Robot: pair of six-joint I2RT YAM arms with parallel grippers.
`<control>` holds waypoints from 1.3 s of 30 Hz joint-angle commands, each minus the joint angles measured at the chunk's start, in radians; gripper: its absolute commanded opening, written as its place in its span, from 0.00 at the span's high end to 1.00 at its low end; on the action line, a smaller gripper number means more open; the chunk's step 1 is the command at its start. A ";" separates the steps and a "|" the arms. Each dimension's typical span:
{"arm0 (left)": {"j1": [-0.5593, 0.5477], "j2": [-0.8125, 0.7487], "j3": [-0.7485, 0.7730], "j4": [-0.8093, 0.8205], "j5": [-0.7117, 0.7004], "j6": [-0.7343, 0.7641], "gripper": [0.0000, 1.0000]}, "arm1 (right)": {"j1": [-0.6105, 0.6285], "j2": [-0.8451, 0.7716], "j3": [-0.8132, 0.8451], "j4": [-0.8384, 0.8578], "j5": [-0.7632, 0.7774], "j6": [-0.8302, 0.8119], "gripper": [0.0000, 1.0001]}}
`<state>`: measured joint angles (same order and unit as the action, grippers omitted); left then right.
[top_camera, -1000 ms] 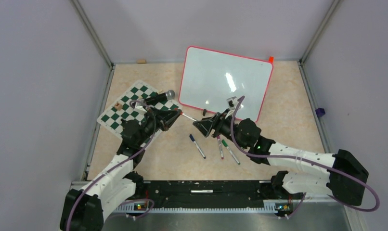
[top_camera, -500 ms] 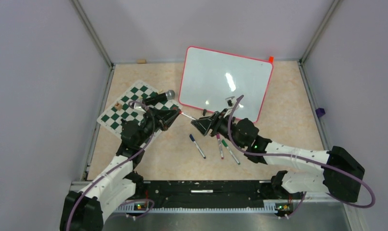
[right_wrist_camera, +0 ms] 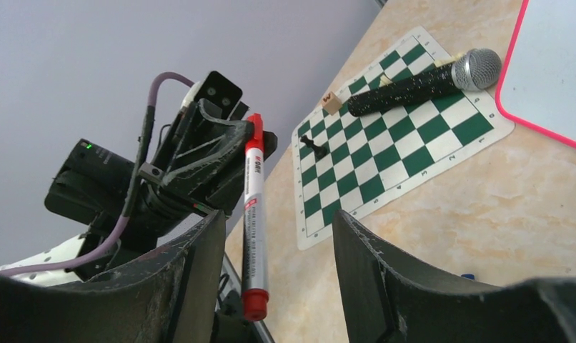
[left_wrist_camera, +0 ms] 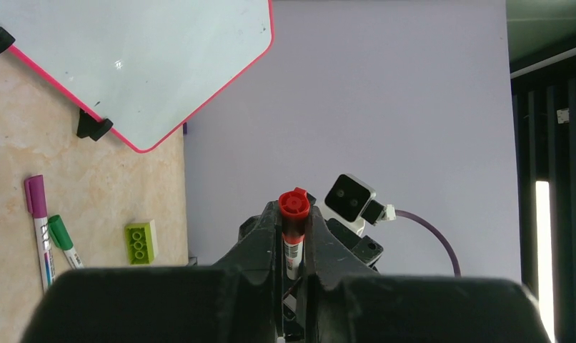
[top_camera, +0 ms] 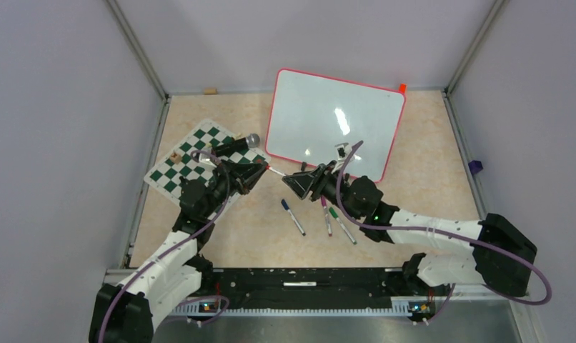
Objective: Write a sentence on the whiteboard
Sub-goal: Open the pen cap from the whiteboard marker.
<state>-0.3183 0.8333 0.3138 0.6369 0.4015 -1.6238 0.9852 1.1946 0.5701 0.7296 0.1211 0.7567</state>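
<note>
The whiteboard [top_camera: 335, 128] lies at the back of the table, its pink-framed corner also in the left wrist view [left_wrist_camera: 128, 57]. My left gripper [top_camera: 260, 170] is shut on a red-capped marker [left_wrist_camera: 294, 229], which sticks out level towards the right arm. My right gripper [top_camera: 294, 182] faces it with its jaws open around the marker's free end. In the right wrist view the marker [right_wrist_camera: 254, 207] stands between the fingers [right_wrist_camera: 199, 257], close to the left one and well apart from the right one. The board surface is blank.
A green-and-white chess mat [top_camera: 192, 161] with a microphone [top_camera: 235, 145] on it lies left of the board. Blue [top_camera: 294, 216], purple [top_camera: 326, 216] and green [top_camera: 342, 224] markers lie on the table under the right arm. A lime brick [left_wrist_camera: 141, 241] sits near them.
My right arm has slid a little to the left, bringing its open jaws further over the marker's end. The left arm and the marker have stayed put.
</note>
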 commanded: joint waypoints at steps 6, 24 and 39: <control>-0.002 -0.003 -0.014 0.051 0.014 -0.003 1.00 | -0.001 0.074 0.068 0.042 -0.001 0.016 0.48; -0.004 0.012 -0.030 0.047 0.031 -0.002 1.00 | -0.001 0.143 0.122 0.061 -0.040 0.030 0.60; -0.004 0.020 -0.038 0.033 0.030 0.002 1.00 | -0.003 0.142 0.128 0.047 -0.063 0.032 1.00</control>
<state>-0.3187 0.8577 0.2863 0.6296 0.4286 -1.6287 0.9855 1.3315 0.6487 0.7414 0.0765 0.7883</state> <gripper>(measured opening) 0.100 0.085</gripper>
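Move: The red marker, held by its cap in the left fingers, has its middle about 3 cm to the right hand's left, 1 cm ahead and 1 cm higher; its free end already lies between the open right fingers. On the table some 18 cm below, the blue marker lies about 7 cm back from the right hand, sideways level with it, and the purple marker 6 cm back and 10 cm right. From the left hand, the red marker's middle is roughly 5 cm right and 3 cm back, level. Slide the right gripper about 3 cm left and slightly forward along the red marker's barrel towards the left hand, dipping 1 to 2 cm at the start, and narrow the half-open fingers on the way until they pinch the barrel near its middle. Keep the left fingers shut on the red cap and let that hand sink about 2 cm. ##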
